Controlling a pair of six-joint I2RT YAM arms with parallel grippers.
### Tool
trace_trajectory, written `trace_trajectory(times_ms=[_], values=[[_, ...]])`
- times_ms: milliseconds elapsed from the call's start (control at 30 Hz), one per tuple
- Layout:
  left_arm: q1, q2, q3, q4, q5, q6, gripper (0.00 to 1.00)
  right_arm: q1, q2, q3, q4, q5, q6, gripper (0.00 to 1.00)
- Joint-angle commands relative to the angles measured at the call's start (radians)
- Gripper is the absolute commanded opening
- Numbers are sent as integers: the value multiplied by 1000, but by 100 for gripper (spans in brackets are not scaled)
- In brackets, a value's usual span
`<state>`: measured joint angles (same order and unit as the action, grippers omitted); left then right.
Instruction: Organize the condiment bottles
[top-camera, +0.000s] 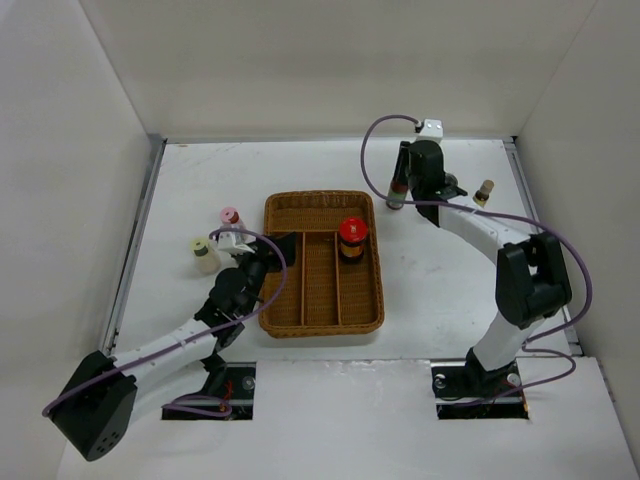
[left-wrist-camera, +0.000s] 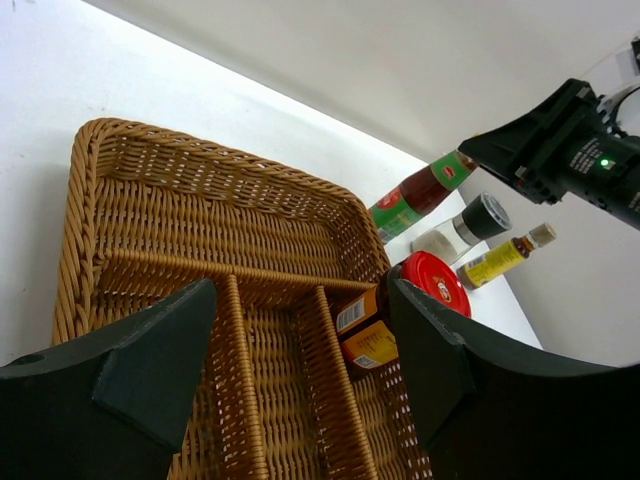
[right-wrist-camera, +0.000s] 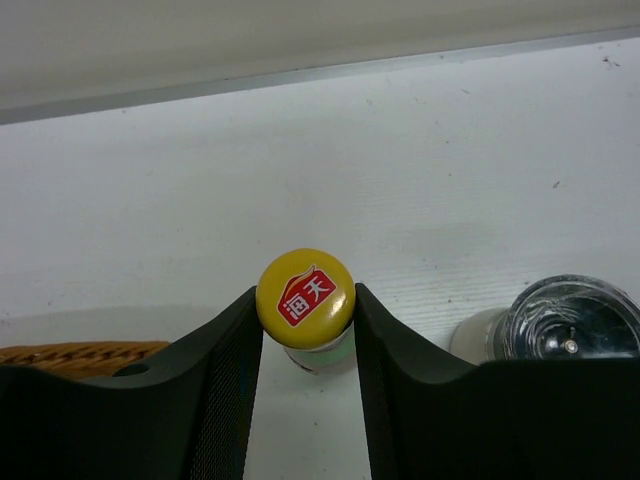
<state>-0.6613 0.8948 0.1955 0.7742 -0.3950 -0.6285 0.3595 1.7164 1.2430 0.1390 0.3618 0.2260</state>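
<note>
My right gripper (right-wrist-camera: 305, 330) is shut on the yellow cap of a red-sauce bottle (right-wrist-camera: 305, 298); both fingers touch the cap. That bottle (top-camera: 396, 195) stands upright on the table, right of the tray's far corner. Beside it is a grey-capped grinder (right-wrist-camera: 568, 328), and a tan-capped bottle (top-camera: 484, 191) stands further right. A red-capped jar (top-camera: 351, 238) stands in the tray's right compartment. Left of the tray are a pink-capped bottle (top-camera: 230, 217) and a pale-yellow-capped bottle (top-camera: 203, 254). My left gripper (left-wrist-camera: 305, 340) hangs open over the tray's left side, holding nothing.
The brown wicker divided tray (top-camera: 300, 212) lies mid-table with three long compartments and one cross compartment at its far end. White walls enclose the table on the left, back and right. The left arm lies low between the tray and the two bottles on the left.
</note>
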Motion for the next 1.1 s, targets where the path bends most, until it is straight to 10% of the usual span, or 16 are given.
trace_trajectory(times_ms=[0, 400, 1067], values=[[4, 4, -4, 57, 15, -13, 69, 31, -127, 21, 119, 37, -53, 32], [33, -132, -22, 39, 2, -33, 69, 244, -181, 160, 105, -4, -85, 32], [116, -389, -97, -61, -91, -112, 70, 451, 219, 519, 91, -83, -31, 34]])
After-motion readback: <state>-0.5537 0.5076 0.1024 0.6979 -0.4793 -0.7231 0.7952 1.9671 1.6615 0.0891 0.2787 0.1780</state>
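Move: The right hand grips the sauce bottle's top; its goal, the left end of the tray's far compartment, lies about 28 cm left, 5 back and 14 below. From that hand the red-lidded jar is roughly 12 left and 13 back, the pepper jar 11 right and 1 back. From the left hand, the black-capped bottle is about 14 left, 2 ahead and 12 below, the pink-capped bottle 15 left and 9 ahead. Leftward in an arc, the right hand carries the sauce bottle about 27 cm from its spot on the table to over the left end of the tray's far compartment, rising nearly 13 cm, then sinking 8, while drawing back a little and turning some 30 degrees counter-clockwise; its pinch on the top holds. The open left hand rises and shifts about 7 cm left, off the tray towards the side of the black-capped bottle, fingers tipping up, and starts to sink again. ##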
